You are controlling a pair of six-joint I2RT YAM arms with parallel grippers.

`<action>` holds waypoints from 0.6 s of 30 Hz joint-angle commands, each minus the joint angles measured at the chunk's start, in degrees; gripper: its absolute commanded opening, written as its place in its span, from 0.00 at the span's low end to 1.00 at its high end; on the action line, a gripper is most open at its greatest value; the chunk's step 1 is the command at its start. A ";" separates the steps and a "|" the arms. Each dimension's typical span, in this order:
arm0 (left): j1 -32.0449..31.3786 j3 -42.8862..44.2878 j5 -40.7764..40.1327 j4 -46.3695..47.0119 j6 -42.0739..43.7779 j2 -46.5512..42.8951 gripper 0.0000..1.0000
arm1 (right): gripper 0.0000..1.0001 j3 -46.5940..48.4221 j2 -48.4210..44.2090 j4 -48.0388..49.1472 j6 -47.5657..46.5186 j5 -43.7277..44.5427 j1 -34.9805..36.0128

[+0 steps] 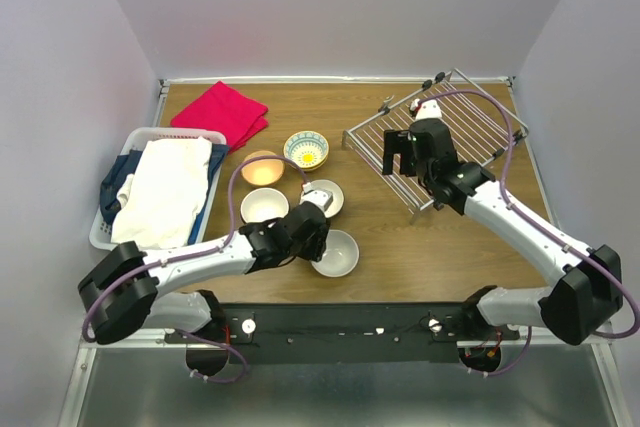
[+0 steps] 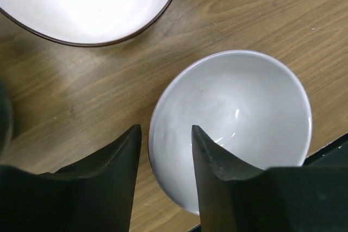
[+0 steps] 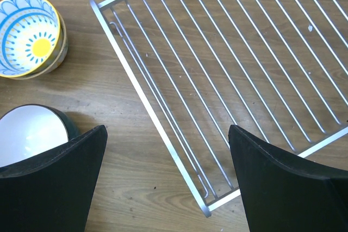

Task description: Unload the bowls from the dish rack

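Observation:
The silver wire dish rack lies at the back right, and no bowl shows on its bars. Several bowls stand on the wood left of it: a floral one, a tan one, a white one and a near white bowl. My left gripper is open astride that near bowl's rim, one finger inside, one outside, with gaps on both sides. My right gripper hangs wide open over the rack's near-left corner, holding nothing.
A white plastic basket full of folded cloths sits at the left edge. A red cloth lies behind it. A dark-rimmed bowl stands close beyond my left fingers. Another dark-sided, white-lined bowl is by my right gripper's left finger.

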 commanded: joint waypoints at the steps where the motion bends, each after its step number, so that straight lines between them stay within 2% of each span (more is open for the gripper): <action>1: -0.34 1.47 -4.19 -2.20 -0.12 -6.43 0.53 | 1.00 1.82 2.94 1.55 1.23 -1.77 -0.57; 4: 0.27 4.63 -6.30 -5.72 1.54 -10.38 0.59 | 1.00 4.19 5.84 1.82 1.32 -2.47 -0.74; 5: 0.71 6.47 -6.57 -6.60 1.90 -11.35 0.65 | 1.00 5.15 7.58 1.82 1.32 -2.65 -0.66; 6: 1.50 7.44 -7.01 -8.17 2.42 -13.28 0.65 | 1.00 6.03 8.65 1.73 1.32 -3.08 -1.00; 9: 6.41 10.70 -7.19 -10.81 5.23 -16.88 0.79 | 1.00 10.07 12.94 1.56 1.41 -4.05 -1.97; 10: 8.09 11.23 -6.93 -11.35 6.11 -17.77 0.80 | 1.00 12.61 13.92 1.29 1.67 -4.49 -2.32; 12: 14.41 13.34 -6.92 -13.36 8.31 -20.48 0.91 | 1.00 15.25 17.34 0.59 3.07 -6.59 -4.51; 13: 16.34 14.04 -6.49 -13.89 9.01 -21.28 0.92 | 1.00 16.40 18.49 0.41 3.60 -7.30 -5.30; 14: 20.71 15.61 -6.40 -14.42 11.20 -22.08 0.97 | 1.00 18.59 19.37 0.33 4.22 -7.83 -6.18; 18: 29.34 20.19 -7.45 -19.33 15.33 -24.54 0.99 | 1.00 22.12 21.49 -0.99 7.99 -10.03 -12.93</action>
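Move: The near white bowl is at the left hand's half-open fingers, its middle about 5 cm to the right and 3 cm below. From that hand the small white bowl stands some 13 cm ahead and 2 cm right, and the dark-rimmed bowl about 11 cm ahead and 12 cm left. From the right hand the empty dish rack's middle lies roughly 10 cm ahead, 8 cm right and 16 cm lower, and the patterned bowl about 8 cm ahead and 22 cm left. The left hand comes clear of the near white bowl's left rim, going almost straight up at first and then also left and forward, about 19 cm up and 10 cm each way in all, ending high over the dark-rimmed bowl as its fingers spread from half open to wide and the wrist tips the fingers up and turns some 20 degrees counter-clockwise. Meanwhile the right hand, still wide open and touching nothing, dips about 2 cm and then speeds forward some 9 cm over the left part of the empty dish rack, regaining most of that height. ##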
